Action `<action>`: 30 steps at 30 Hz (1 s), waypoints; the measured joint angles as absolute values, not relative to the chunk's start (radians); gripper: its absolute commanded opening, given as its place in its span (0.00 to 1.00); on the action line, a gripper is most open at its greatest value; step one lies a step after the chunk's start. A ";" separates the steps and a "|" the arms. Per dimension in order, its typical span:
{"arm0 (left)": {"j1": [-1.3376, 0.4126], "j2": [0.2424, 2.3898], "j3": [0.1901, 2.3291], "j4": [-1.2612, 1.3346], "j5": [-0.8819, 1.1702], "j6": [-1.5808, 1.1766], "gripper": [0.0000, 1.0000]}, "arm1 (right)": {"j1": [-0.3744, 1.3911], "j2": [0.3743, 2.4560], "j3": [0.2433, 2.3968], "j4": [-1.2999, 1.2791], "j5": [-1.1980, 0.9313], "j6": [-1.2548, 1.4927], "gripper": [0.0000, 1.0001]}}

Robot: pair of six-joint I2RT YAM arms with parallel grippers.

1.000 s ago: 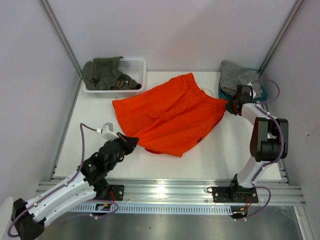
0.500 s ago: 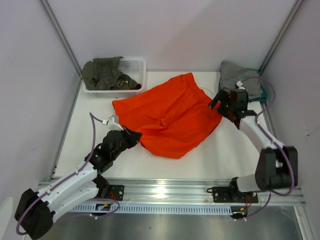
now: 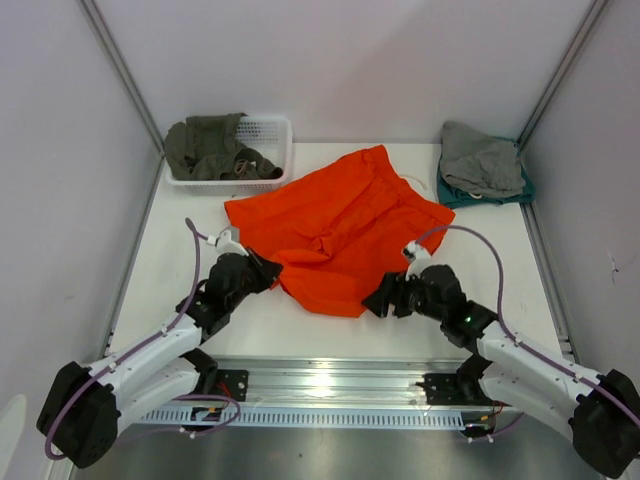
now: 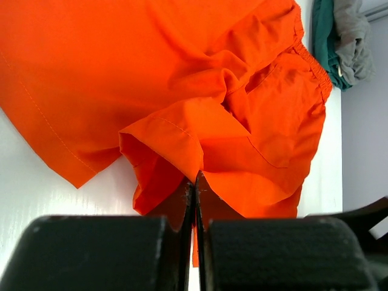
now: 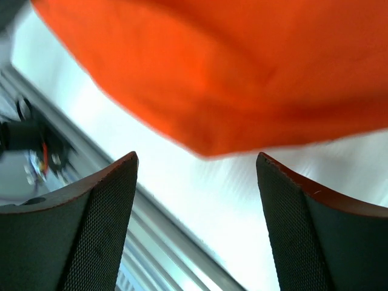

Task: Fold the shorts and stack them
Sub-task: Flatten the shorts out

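Note:
The bright orange shorts (image 3: 335, 225) lie spread across the middle of the white table, with the waistband toward the far right. My left gripper (image 3: 272, 272) is at their near-left hem. In the left wrist view the left gripper (image 4: 195, 182) is shut on a raised fold of the shorts (image 4: 212, 73). My right gripper (image 3: 375, 300) sits low at the shorts' near edge, to the right of the left one. In the right wrist view the right gripper (image 5: 197, 160) stands open with bare table between its fingers, and the shorts (image 5: 242, 73) lie just beyond the tips.
A white basket (image 3: 275, 125) with an olive-green garment (image 3: 210, 145) stands at the back left. Grey and teal garments (image 3: 482, 165) are piled at the back right. A metal rail (image 3: 330, 380) runs along the near table edge, and walls close in both sides.
My right gripper let go of the shorts' far-right corner, opened, and swung down to their near edge. My left gripper, still shut on the hem, moved slightly forward.

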State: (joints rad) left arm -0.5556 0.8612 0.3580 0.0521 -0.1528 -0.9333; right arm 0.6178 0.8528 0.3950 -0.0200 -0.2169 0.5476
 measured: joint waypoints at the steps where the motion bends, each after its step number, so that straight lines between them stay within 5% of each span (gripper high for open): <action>1: -0.554 0.872 0.358 0.058 -0.149 -0.933 0.00 | 0.656 0.847 0.364 -0.007 -0.206 0.551 0.79; 11: -0.547 0.931 0.373 0.098 -0.142 -0.933 0.00 | 0.892 0.916 0.238 0.178 -0.110 0.616 0.77; 21: -0.545 0.932 0.373 0.111 -0.125 -0.933 0.00 | 0.929 1.118 0.208 0.421 -0.027 0.590 0.73; 30: -0.540 0.932 0.373 0.113 -0.119 -0.933 0.00 | 0.979 1.326 0.197 0.667 0.020 0.541 0.45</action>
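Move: The near edge of the shorts' lower leg, the part the right hand is going for, lies about 7 cm to that hand's left, 2 cm back and 9 cm below. The left gripper, shut on the same leg, stands some 22 cm to the right hand's left and 6 cm ahead; the near waistband corner is about 21 cm ahead and 18 cm right. From the left hand the edge is roughly 16 cm right, 9 cm back and 9 cm lower. The right hand sinks about 8.5 cm towards the leg's near edge while working some 6 cm left, first also drawing back over 5 cm and then easing a little forward again, turning about 10 degrees counter-clockwise; its wide-open fingers narrow to about half open at the edge, one finger reaching just under the cloth. The left hand stays nearly in place, still pinching the leg and keeping it raised. ##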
